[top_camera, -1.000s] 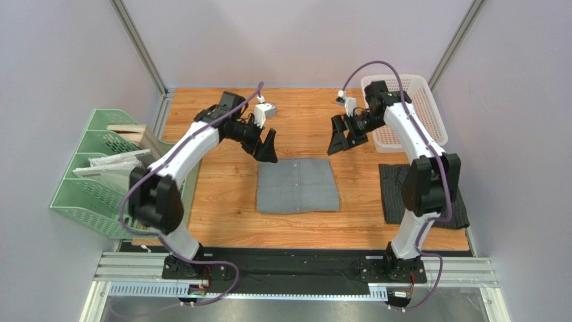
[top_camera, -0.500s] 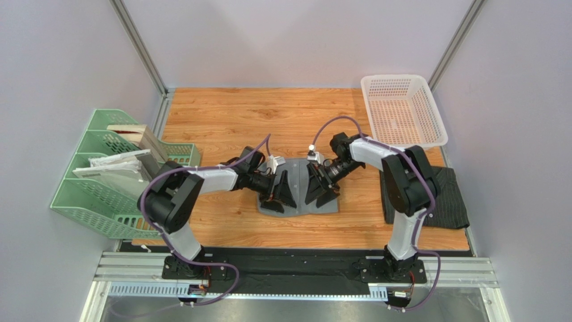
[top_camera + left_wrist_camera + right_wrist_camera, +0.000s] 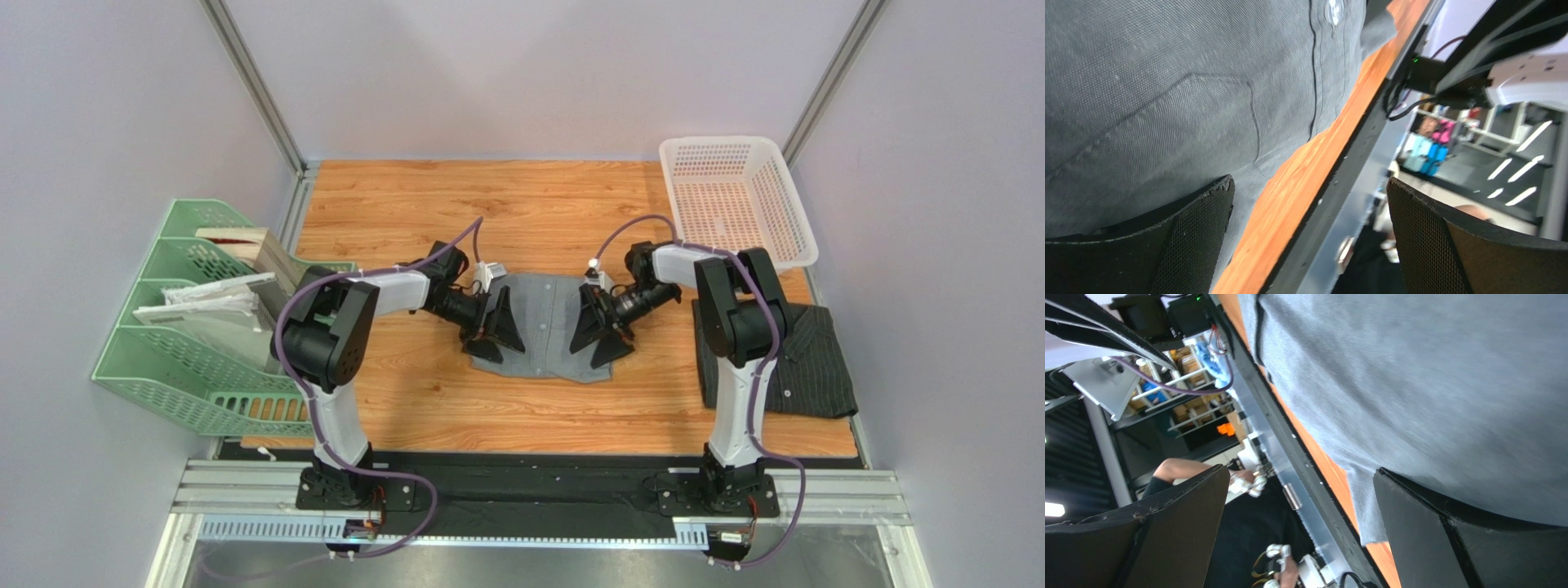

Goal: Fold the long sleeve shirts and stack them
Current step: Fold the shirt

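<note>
The mid-grey long sleeve shirt (image 3: pixel 542 321) lies folded at the table's middle. My left gripper (image 3: pixel 497 333) is low over its left part and my right gripper (image 3: pixel 597 338) over its right part, both open. In the left wrist view the grey shirt (image 3: pixel 1168 92) fills the upper left; one finger (image 3: pixel 1168 251) rests against the cloth, and the left gripper (image 3: pixel 1309 236) holds nothing. In the right wrist view the grey shirt (image 3: pixel 1425 386) sits beside one finger (image 3: pixel 1468 539); the right gripper (image 3: pixel 1300 530) is empty. The dark charcoal shirt (image 3: pixel 812 363) lies folded at the right edge.
A white mesh basket (image 3: pixel 785 251) stands at the back right. A green file rack (image 3: pixel 172 368) with papers and a board sits off the table's left side. The near table edge and metal rail (image 3: pixel 1339 202) run well in front of the grippers.
Both arms swung down from the back of the table onto the grey shirt, then drew back slightly. The grey shirt lies a little farther back than before. Both jaws stayed open.
</note>
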You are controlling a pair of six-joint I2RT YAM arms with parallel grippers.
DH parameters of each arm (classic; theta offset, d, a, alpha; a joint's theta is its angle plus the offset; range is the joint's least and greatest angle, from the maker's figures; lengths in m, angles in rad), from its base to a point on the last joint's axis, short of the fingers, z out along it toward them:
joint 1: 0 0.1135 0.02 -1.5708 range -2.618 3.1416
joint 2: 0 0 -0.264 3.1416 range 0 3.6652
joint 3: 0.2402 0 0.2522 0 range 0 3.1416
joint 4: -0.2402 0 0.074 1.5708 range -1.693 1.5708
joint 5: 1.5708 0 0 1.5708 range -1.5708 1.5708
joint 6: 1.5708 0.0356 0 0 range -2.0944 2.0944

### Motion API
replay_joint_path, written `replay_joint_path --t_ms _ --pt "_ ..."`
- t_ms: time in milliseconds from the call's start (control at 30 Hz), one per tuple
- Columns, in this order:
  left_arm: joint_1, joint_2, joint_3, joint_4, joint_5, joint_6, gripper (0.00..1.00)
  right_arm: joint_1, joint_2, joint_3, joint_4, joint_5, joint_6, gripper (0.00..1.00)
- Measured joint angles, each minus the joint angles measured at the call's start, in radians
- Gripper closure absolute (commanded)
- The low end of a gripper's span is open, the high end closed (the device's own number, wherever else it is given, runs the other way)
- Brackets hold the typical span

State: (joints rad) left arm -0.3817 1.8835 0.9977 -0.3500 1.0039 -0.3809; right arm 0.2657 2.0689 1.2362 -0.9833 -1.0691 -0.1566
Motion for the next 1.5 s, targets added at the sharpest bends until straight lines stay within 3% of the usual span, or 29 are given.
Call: replay_joint_path --t_ms 200,367,467,600,700,867,967,1100,1333,1500 --pt "-0.005 -0.135 0.022 -0.145 -0.042 0.179 0.01 -0.037 -0.066 0.045 -0.064 0.047 -0.045 0.0" --pt "-0.055 -0.284 0.022 -0.172 -0.008 0.211 0.03 0.026 -0.219 0.06 -0.111 0.04 -0.087 0.0" --pt "-0.087 -0.256 0.016 -0.164 0.01 0.208 0.04 0.105 -0.23 0.062 -0.121 0.034 -0.106 0.0" --pt "-0.066 -0.105 0.015 -0.156 -0.002 0.204 0.04 0.16 -0.14 0.062 -0.122 0.04 -0.124 0.0" --pt "-0.015 0.006 0.016 -0.171 -0.006 0.207 0.05 0.118 -0.031 0.059 -0.119 0.08 -0.142 0.0" --pt "0.017 0.011 0.023 -0.219 0.009 0.245 0.01 -0.007 0.03 0.053 -0.192 0.098 -0.186 0.0" --pt "0.018 -0.021 0.013 -0.233 -0.005 0.278 0.01 -0.047 0.021 0.059 -0.237 0.118 -0.223 0.0" --pt "0.027 -0.201 -0.015 -0.242 -0.023 0.295 0.01 -0.046 -0.039 0.085 -0.273 0.064 -0.233 0.0" --pt "0.047 -0.417 0.057 -0.097 -0.026 0.151 0.01 0.067 -0.272 0.092 0.137 -0.011 0.157 0.0" --pt "0.119 -0.412 0.073 -0.017 -0.058 0.06 0.01 0.222 -0.158 0.137 0.373 -0.036 0.338 0.0"
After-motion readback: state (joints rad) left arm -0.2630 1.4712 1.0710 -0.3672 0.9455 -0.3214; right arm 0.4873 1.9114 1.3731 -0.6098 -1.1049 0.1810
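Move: The folded grey shirt lies right under the hands: its middle is about 7 cm right and 2 cm ahead of the left hand, and about 9 cm left and 2 cm ahead of the right, some 3 cm below both. From the right hand, the dark striped shirt is about 30 cm right and 3 cm back, again 3 cm lower; the white basket sits some 23 cm right and 20 cm ahead, about level in height. Lift both open grippers about 7 cm from the grey shirt, easing back, then dip them to shirt height again and draw them slightly outward, left gripper left, right gripper right. Then raise both clear: left hand about 14 cm up and forward, rolling some 30 degrees; right hand up and then about 13 cm left over the shirt's middle. Keep the fingers open. ##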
